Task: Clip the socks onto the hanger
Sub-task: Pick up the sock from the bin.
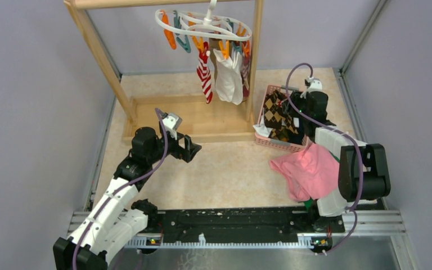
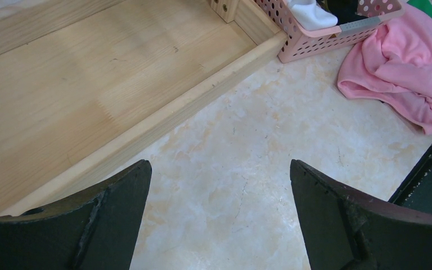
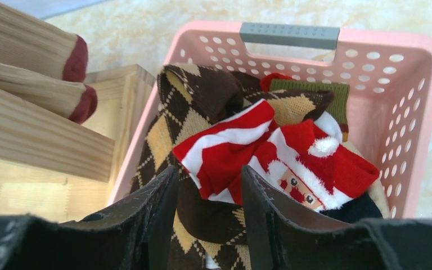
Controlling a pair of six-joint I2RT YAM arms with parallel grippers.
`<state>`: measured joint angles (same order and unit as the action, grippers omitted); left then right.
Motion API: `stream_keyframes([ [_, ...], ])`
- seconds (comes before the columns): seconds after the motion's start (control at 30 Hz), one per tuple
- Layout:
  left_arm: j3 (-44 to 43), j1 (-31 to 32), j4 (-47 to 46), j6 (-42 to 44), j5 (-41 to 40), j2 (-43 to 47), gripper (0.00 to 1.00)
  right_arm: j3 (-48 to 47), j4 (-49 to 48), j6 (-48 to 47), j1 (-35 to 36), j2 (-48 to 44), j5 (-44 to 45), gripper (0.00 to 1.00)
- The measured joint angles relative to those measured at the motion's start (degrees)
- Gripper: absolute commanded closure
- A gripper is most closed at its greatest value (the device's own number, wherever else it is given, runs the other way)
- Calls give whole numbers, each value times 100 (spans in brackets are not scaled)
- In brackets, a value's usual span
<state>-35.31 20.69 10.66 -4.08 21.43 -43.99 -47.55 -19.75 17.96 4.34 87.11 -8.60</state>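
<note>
The white ring hanger (image 1: 202, 25) hangs from the wooden rack with orange and teal clips. A red-white striped sock (image 1: 205, 79) and white socks (image 1: 229, 79) are clipped to it. More socks lie in the pink basket (image 3: 422, 112): a brown argyle sock (image 3: 214, 214) and a red Santa sock (image 3: 292, 152) on top of it. My right gripper (image 3: 209, 171) reaches into the basket, its jaws closing on a fold of the argyle sock, with the red sock's edge at the fingertips. My left gripper (image 2: 219, 169) hovers open over the bare tabletop, holding nothing.
The wooden rack (image 1: 98, 45) has a flat base board (image 2: 90, 84) just left of the basket. A large pink cloth (image 1: 306, 169) lies in front of the basket beside the right arm. Two tan socks with maroon toes (image 3: 28, 50) show at the upper left of the right wrist view.
</note>
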Motion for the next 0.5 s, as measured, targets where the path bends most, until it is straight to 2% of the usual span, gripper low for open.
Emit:
stream_keyframes([
  [0.07,0,0,2,0,0,0,2,-26,28,-20,0,103,11,56],
  [0.2,0,0,0,0,-2,-2,2,-44,85,-50,0,302,11,76],
  [0.5,0,0,0,0,2,-7,1,-4,50,-96,0,179,146,96],
])
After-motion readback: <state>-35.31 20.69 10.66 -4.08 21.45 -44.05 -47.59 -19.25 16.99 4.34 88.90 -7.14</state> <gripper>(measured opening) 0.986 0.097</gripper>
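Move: The red-and-white Santa sock lies on top of the pile in the bin, its middle about 4 cm right, 2 cm ahead and 3 cm below the right hand, with its striped end under the fingertips. The argyle sock's middle is some 4 cm to the hand's left, about level; the bin's far handle stands about 9 cm ahead and 3 cm right. From the left hand the Santa sock is roughly 37 cm right and 20 cm ahead, lower down. The Santa sock's striped end is what the right hand takes: from just above, its half-open fingers go nearly straight down about 2.5 cm onto it, close to pinch a fold of the red-and-white cloth between the tips, then begin to rise by about 1 cm with the grip kept. The wrist dips slightly, then starts to level again. ##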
